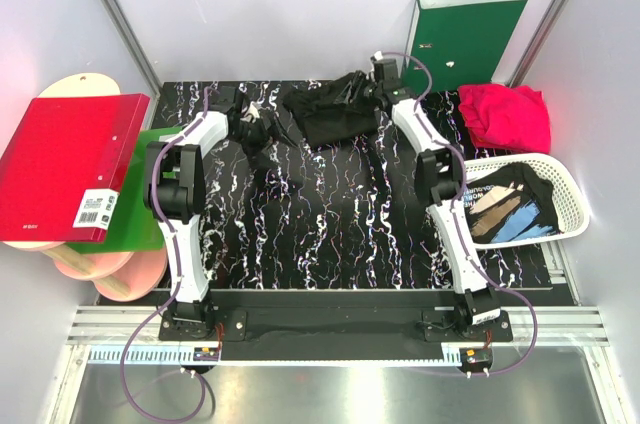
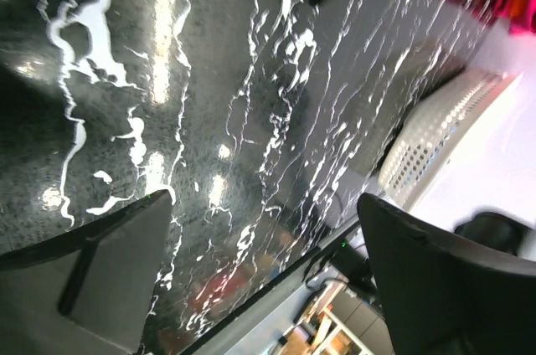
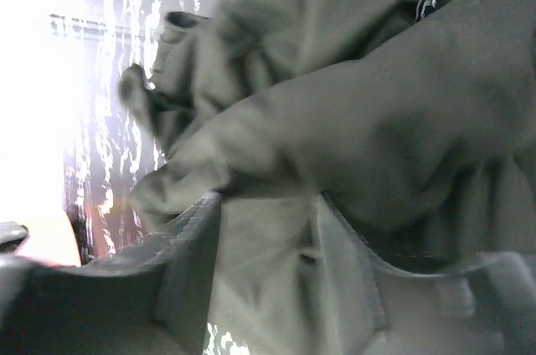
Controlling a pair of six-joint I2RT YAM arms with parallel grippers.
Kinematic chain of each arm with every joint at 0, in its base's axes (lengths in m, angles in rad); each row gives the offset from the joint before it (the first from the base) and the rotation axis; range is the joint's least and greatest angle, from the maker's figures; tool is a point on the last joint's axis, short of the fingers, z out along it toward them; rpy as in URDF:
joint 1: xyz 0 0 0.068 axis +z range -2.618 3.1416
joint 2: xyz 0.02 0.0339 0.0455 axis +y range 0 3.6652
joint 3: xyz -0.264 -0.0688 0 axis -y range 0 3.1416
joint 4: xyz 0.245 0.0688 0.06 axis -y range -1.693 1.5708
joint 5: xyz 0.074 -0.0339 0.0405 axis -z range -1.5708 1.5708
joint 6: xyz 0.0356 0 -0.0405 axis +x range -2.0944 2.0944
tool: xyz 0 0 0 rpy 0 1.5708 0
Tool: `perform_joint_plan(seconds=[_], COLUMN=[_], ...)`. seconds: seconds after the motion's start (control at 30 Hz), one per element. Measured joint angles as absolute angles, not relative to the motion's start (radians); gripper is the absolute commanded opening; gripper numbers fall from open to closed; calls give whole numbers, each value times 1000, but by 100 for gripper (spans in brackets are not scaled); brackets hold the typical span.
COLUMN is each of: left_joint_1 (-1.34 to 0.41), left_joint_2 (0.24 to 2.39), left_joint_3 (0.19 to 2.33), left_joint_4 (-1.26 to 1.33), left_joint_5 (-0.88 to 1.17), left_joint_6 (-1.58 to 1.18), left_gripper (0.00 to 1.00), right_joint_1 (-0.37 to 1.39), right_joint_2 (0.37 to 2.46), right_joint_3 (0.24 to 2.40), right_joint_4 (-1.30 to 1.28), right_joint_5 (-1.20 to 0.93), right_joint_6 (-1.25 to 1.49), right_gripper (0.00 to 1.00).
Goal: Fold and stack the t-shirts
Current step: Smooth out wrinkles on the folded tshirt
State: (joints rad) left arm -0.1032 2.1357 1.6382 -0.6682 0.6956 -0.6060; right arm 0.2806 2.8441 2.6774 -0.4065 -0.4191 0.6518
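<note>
A crumpled black t-shirt [image 1: 333,112] lies at the back middle of the marbled table [image 1: 330,234]. My right gripper [image 1: 383,77] is at its right edge. In the right wrist view the dark cloth [image 3: 335,120] fills the gap between the fingers of the right gripper [image 3: 268,234], which is about half open. My left gripper [image 1: 252,129] hangs just left of the shirt. It stands wide open [image 2: 264,229] over bare table, holding nothing. A crimson-pink t-shirt [image 1: 506,114] lies bunched at the back right. Another black t-shirt with a tan and blue print [image 1: 512,212] lies in the basket.
The white lattice basket [image 1: 570,194] stands at the table's right edge. A green binder [image 1: 465,39] leans against the back wall. To the left, a red binder [image 1: 70,164] lies on a green one [image 1: 135,229] and round boards.
</note>
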Motion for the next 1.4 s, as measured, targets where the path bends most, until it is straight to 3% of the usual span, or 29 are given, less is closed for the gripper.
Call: perform_joint_plan(seconds=[0.07, 0.17, 0.43, 0.63, 0.67, 0.73, 0.77, 0.8, 0.87, 1.2, 1.4], left_joint_1=[-107, -112, -174, -261, -273, -289, -294, -295, -294, -286, -286], left_joint_2=[2142, 2159, 2298, 2375, 2386, 2402, 2411, 2417, 2439, 2462, 2317], left_joint_3=[1653, 1674, 1757, 1856, 1868, 1887, 1898, 1902, 1913, 1888, 1678], left_joint_4=[-669, -633, -485, -401, -394, -384, -379, -374, -368, -342, -388], left_joint_5=[678, 661, 658, 648, 641, 636, 629, 620, 608, 593, 579], left_joint_6=[-612, -640, -780, -867, -876, -897, -905, -920, -934, -967, -921], left_gripper=[99, 99, 99, 97, 95, 71, 56, 24, 0, 0, 0], right_joint_1=[279, 272, 211, 163, 160, 152, 146, 144, 136, 117, 117], right_joint_2=[2767, 2614, 2177, 2062, 2060, 2060, 2060, 2060, 2058, 1961, 1932], right_joint_3=[2598, 2458, 2139, 1990, 1974, 1935, 1915, 1904, 1879, 1753, 1697], right_joint_4=[-402, -395, -349, -324, -324, -333, -343, -347, -347, -345, -342], right_joint_5=[-388, -362, -341, -342, -342, -342, -344, -346, -356, -386, -415], right_joint_6=[617, 580, 535, 525, 523, 519, 519, 519, 519, 519, 520], right_gripper=[80, 87, 89, 89, 89, 89, 89, 89, 89, 89, 89])
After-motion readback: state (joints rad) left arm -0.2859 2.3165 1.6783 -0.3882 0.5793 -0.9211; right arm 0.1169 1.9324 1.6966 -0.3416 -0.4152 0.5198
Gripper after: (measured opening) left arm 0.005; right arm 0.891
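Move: The folded t-shirt lies with its middle about 12 cm ahead of the left hand, 14 cm to its right and 6 cm below; its near-left corner is only some 4 cm ahead and 8 cm right. From the right hand, low over the cloth's far right part, the t-shirt's middle is about 5 cm back, 4 cm left and 3 cm lower. The green binder stands roughly 22 cm to that hand's right, about level; the red cloth lies 35 cm right and 7 cm back. The right fingers open wider as that hand lifts clear of the folded t-shirt, climbing some 22 cm, then settling lower, while drawing right and back towards the binder side. The left hand reaches right and forward, sinking to the t-shirt's near edge, shuts its open fingers there, then draws them back about 5 cm at the same low height, ending just short of the near-left corner. ##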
